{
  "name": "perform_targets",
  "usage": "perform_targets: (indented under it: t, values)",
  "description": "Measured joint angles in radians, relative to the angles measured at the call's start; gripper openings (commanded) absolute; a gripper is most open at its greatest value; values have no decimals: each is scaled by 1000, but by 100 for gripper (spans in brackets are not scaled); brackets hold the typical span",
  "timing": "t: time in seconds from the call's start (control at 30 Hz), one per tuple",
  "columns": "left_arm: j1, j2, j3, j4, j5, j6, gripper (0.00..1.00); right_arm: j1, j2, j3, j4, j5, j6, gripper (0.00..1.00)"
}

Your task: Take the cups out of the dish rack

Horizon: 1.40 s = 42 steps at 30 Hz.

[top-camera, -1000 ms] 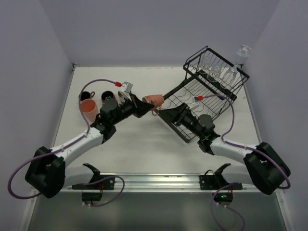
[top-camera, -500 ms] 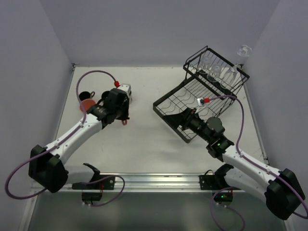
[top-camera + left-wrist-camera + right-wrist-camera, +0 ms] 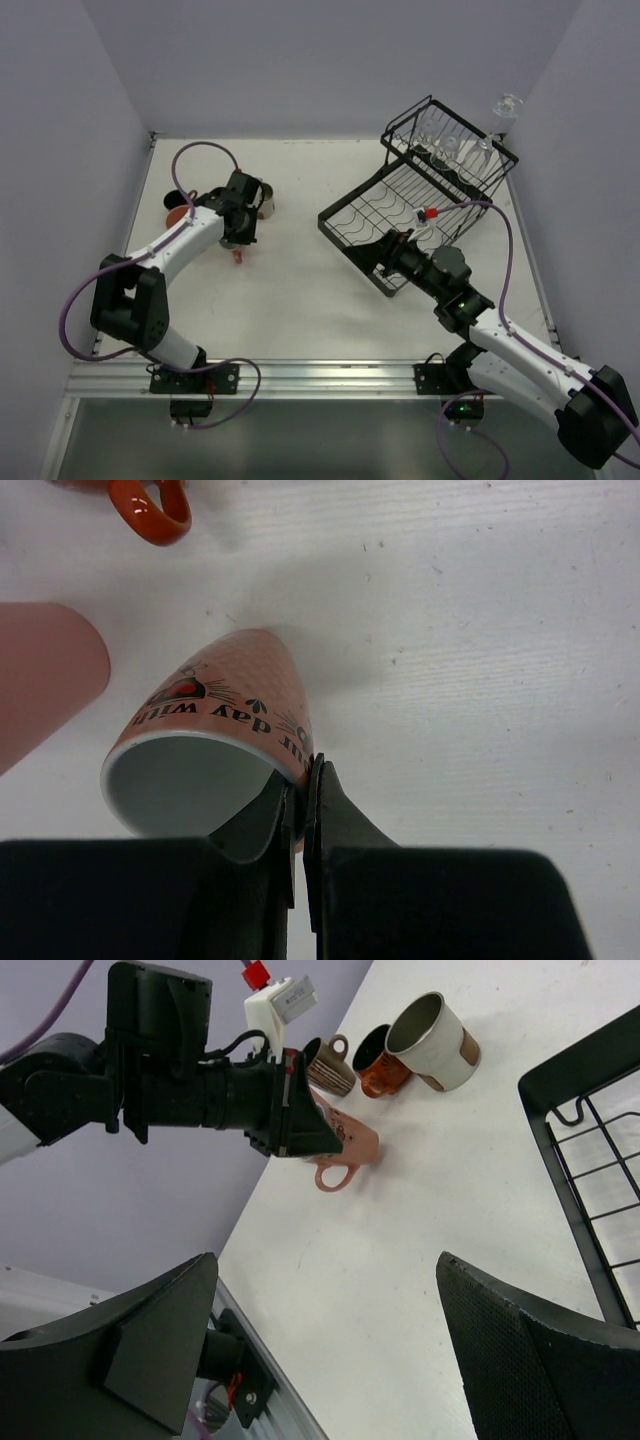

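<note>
My left gripper is shut on the rim of the small pink mug, one finger inside and one outside. The mug is nearly upright, low over the white table, handle to the front. From above, the left gripper hides most of it. Just beyond it are an orange-red mug, a dark brown mug and a cream cup. A pink tumbler lies close on the left. My right gripper is open and empty, by the near corner of the black dish rack. Clear glasses stand in its raised basket.
A stemmed glass sticks up at the rack's far right corner. The rack's black edge is close on the right of my right gripper. Purple-grey walls enclose the table on three sides, and a metal rail runs along its near edge.
The right gripper opened wider and drew back a little from the pink mug. The left arm carried the mug left, down beside the other cups.
</note>
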Motion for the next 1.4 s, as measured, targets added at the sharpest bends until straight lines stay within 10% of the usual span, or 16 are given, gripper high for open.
perform_targets:
  t: [0.27,0.53,0.87,1.07,1.4]
  values:
    - [45,86,37,-3,13,34,2,0,1,0,-29,0,-11,93]
    - [48,99,59,-3,1,57,57,0,21,0,-38,0,-12,93]
    - [48,75,70,-3,-43,59,82,0,30,44,-79,18,-35,94]
    - [40,-87,118,15,4,51,100,8,30,101,-148,27,-67,94]
    - [6,-589,55,332,238,-3,100,24,-18,375,-408,110,-200,92]
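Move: The left hand still pinches the pink mug's rim. Its spot on the table is about 9 cm below, 2 cm ahead and 3 cm to the left. Beside that spot the pink tumbler stands some 10 cm farther left; the orange cup is about 10 cm ahead and 5 cm left of the hand, the white cup 10 cm ahead and 4 cm right. From the right hand the spot lies roughly 28 cm left, 10 cm ahead. Left hand sets the pink mug down, opens, then climbs nearly 30 cm, fingers tilting up; right rises 9 cm. ##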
